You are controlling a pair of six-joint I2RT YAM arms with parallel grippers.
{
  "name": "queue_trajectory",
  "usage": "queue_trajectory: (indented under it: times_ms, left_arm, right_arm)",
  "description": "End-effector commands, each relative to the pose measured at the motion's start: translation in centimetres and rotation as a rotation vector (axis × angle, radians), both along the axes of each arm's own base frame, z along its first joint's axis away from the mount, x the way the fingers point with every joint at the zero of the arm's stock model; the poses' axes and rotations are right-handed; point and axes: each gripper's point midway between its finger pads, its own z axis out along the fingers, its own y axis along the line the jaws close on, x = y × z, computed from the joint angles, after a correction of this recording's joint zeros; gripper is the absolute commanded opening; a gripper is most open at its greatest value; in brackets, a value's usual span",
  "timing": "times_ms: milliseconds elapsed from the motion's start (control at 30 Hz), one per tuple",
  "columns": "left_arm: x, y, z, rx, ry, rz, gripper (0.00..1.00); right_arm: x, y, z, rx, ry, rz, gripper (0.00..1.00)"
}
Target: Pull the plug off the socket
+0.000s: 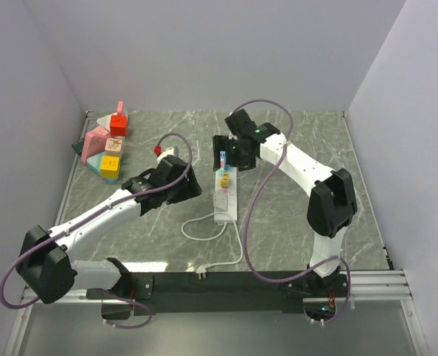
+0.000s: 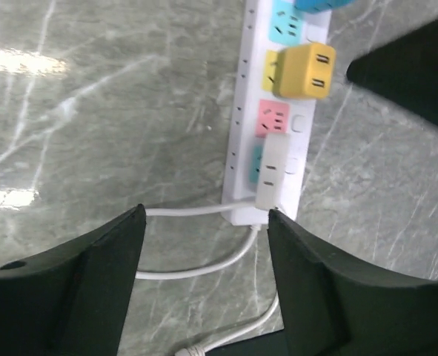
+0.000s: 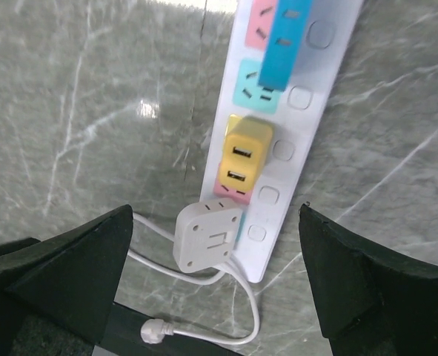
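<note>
A white power strip [image 1: 232,200] lies lengthwise mid-table. Three plugs sit in it: a blue plug [image 3: 284,44] at the far end, a yellow USB plug [image 3: 244,159] in the middle and a white square adapter [image 3: 207,237] at the near end. My right gripper [image 3: 215,215] hovers open above the strip, its fingers wide on either side, touching nothing. My left gripper [image 2: 205,213] is open just left of the strip's near end. Its right fingertip [image 2: 278,222] is close by the white adapter [image 2: 273,170], and only the cord and table lie between its fingers.
The strip's own white cord [image 1: 204,230] loops on the table, with its loose plug [image 1: 201,273] on the black front rail. Coloured toy blocks [image 1: 107,144] stand at the back left. Grey walls close in the table on three sides.
</note>
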Motion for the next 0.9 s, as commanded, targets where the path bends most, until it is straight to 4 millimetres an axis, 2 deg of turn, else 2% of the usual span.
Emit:
queue_trajectory:
  times_ms: [0,67,167,200,233,367,500,600,767,867]
  left_arm:
    - [1.5,0.6,1.5,-0.049,-0.071,0.000,0.70]
    - [2.6,0.1,1.0,-0.036,-0.089,-0.025,0.62]
    - [4.3,-0.9,0.5,-0.029,-0.091,-0.066,0.50]
    - [5.0,-1.0,-0.2,-0.017,-0.080,-0.066,0.49]
    - [5.7,-1.3,0.3,-0.025,-0.090,-0.067,0.47]
    - [7.2,-1.9,0.3,-0.074,-0.087,-0.081,0.37]
    - [8.3,-2.2,-0.2,-0.096,-0.083,-0.085,0.33]
    - [8.8,-2.9,0.2,-0.133,-0.106,-0.114,0.32]
    - [9.7,-4.2,-0.3,-0.164,-0.126,-0.194,0.29]
    - [9.6,-5.0,-1.4,-0.190,-0.100,-0.255,0.22]
  right_arm:
    - [-0.7,0.2,-1.8,-0.055,0.022,-0.009,0.98]
    - [-1.0,0.4,-2.4,-0.053,0.030,-0.012,0.95]
    - [-0.5,0.6,-2.3,-0.054,0.008,-0.019,0.90]
    - [-0.4,0.6,-2.8,-0.069,0.016,-0.017,0.89]
    - [-0.3,0.5,-3.1,-0.086,0.021,-0.012,0.86]
    - [0.3,0.7,-3.9,-0.122,0.035,0.013,0.76]
    - [0.5,1.1,-4.9,-0.136,0.052,0.027,0.72]
    - [0.7,1.0,-6.0,-0.157,0.071,0.021,0.67]
    - [1.2,1.4,-6.8,-0.165,0.079,0.026,0.55]
    - [1.2,1.5,-7.4,-0.177,0.093,0.036,0.42]
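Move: The yellow plug stands almost straight beneath the right hand, about 9 cm below and 1 cm to its left. The blue plug is some 6 cm farther out than the yellow one along the same power strip, the white plug about 6 cm nearer the base and 1 cm more to the left. From the left hand, the power strip's middle lies some 8 cm ahead, 10 cm right and 11 cm down; the yellow plug is about 9 cm ahead, 9 cm right and 9 cm down. The right hand sinks about 8 cm onto the yellow plug, easing back a little and then forward again, its fingers tipping some 10 degrees steeper and narrowing from wide open to about half until they flank the plug's two sides, with a firm pinch not yet clear. Meanwhile the left hand travels some 8 cm forward, drifting right and down about 3 cm each towards the strip's left edge beside the yellow plug, turning slightly clockwise and drawing its fingers nearly together, without any contact to be seen. ##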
